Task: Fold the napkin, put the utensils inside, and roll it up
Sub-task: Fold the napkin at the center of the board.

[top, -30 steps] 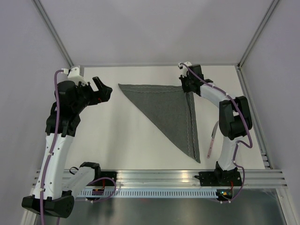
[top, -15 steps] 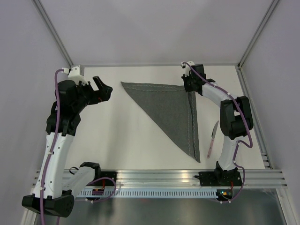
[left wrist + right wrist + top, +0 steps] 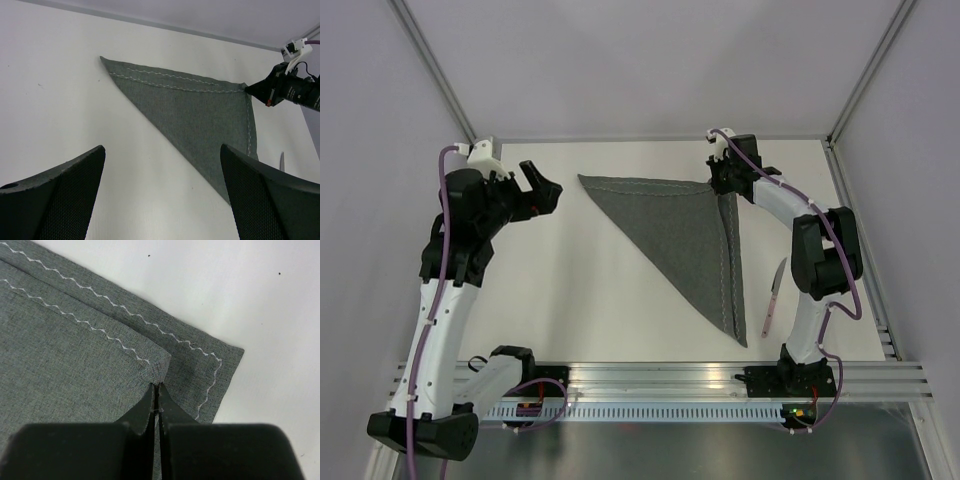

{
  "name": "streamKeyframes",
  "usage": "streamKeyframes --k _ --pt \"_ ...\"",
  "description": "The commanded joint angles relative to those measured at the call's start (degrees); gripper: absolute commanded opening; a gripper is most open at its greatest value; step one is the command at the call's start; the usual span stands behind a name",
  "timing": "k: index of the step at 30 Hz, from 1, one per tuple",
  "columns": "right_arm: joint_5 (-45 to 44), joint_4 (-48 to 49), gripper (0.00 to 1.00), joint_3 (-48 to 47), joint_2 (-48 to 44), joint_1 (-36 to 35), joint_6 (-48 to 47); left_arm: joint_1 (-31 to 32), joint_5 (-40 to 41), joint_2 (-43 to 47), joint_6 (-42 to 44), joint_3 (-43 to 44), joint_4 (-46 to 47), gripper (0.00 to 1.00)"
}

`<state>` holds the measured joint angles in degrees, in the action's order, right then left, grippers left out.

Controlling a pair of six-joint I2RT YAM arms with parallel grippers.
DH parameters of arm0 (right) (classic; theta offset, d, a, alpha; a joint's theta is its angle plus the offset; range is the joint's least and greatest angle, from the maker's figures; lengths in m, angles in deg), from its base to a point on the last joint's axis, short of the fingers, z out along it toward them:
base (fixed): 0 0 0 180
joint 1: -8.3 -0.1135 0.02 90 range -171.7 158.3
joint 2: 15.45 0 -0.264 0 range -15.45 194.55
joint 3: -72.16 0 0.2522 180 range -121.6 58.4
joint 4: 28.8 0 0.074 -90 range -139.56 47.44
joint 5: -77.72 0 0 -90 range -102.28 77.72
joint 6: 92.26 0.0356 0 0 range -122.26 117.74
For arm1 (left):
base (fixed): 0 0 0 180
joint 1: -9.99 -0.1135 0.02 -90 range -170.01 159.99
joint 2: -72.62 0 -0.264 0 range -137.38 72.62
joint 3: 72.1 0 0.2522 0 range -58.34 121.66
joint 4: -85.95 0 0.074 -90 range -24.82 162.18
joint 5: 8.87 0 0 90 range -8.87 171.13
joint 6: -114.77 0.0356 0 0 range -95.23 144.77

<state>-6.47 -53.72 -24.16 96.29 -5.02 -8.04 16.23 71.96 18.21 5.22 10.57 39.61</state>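
Note:
The dark grey napkin lies folded into a triangle on the white table, one point toward the near edge. My right gripper is shut on the napkin's far right corner; in the right wrist view the closed fingertips pinch the upper layer's corner above the lower layer. A slender silvery knife, one of the utensils, lies right of the napkin beside the right arm. My left gripper hovers open to the left of the napkin, nothing between its fingers.
The table's back wall edge runs just behind the napkin. An aluminium rail with both arm bases lines the near edge. A metal frame post borders the right side.
My right gripper has drawn the napkin's far corner slightly right and back, shifting the cloth's far edge a little right. The knife shows more fully now. The left gripper has barely moved.

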Motion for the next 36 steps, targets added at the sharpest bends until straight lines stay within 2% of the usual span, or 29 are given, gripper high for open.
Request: streamKeyframes --k 1,3,6,10,14,20,28,36 --pt "1.5 1.5 0.0 -2.2 -3.1 0.2 0.6 -0.1 -0.8 -1.4 -3.7 -0.8 4.2 1.0" --pt "1.5 1.5 0.0 -1.9 -2.9 0.2 0.6 0.0 -0.4 -3.0 -6.4 -1.6 6.6 1.0" --pt "1.4 2.0 0.01 -1.1 -2.8 0.2 0.8 0.0 4.4 -7.4 -8.7 -2.4 10.2 1.0" --pt "1.7 2.1 0.01 -0.7 -2.6 0.1 0.9 0.1 7.3 -13.1 -12.6 -6.5 19.5 1.0" --pt "1.6 1.9 0.01 -0.8 -2.4 0.1 0.9 0.4 12.6 -23.4 -15.3 -6.9 26.0 1.0" --pt "1.7 1.7 0.0 -1.3 -2.6 0.0 0.9 0.9 21.1 -39.2 -16.3 1.5 26.7 0.96" --pt "1.1 1.7 0.0 -1.4 -3.0 0.0 0.1 1.0 22.0 -60.6 -19.6 18.7 26.3 0.85" --pt "1.1 2.1 0.01 -1.5 -2.7 0.0 -0.2 2.5 23.8 -73.5 -21.1 35.0 21.2 0.72"
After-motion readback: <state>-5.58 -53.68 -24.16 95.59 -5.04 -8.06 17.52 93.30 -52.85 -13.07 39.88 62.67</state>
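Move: My open left hand goes for the napkin's far left corner, the end of the diagonal fold: about 31 cm ahead, roughly level sideways, 26 cm below. The folded-over corner under my shut right fingers is some 28 cm ahead and 36 cm to the right of my left hand. From my right hand, the far left corner lies about 36 cm left and 3 cm farther out; the far right corner is 5 cm right and 2 cm out. I swing my left hand out and down towards the napkin's far left corner, about 29 cm forward and 24 cm down, diving steeply at first, then skimming out flatter. Meanwhile I tip the fingers some 20 degrees further down, turn them roughly 25 degrees counter-clockwise, and start narrowing them from wide open to about three quarters. My right hand stays put with shut fingers on the folded-over corner. ##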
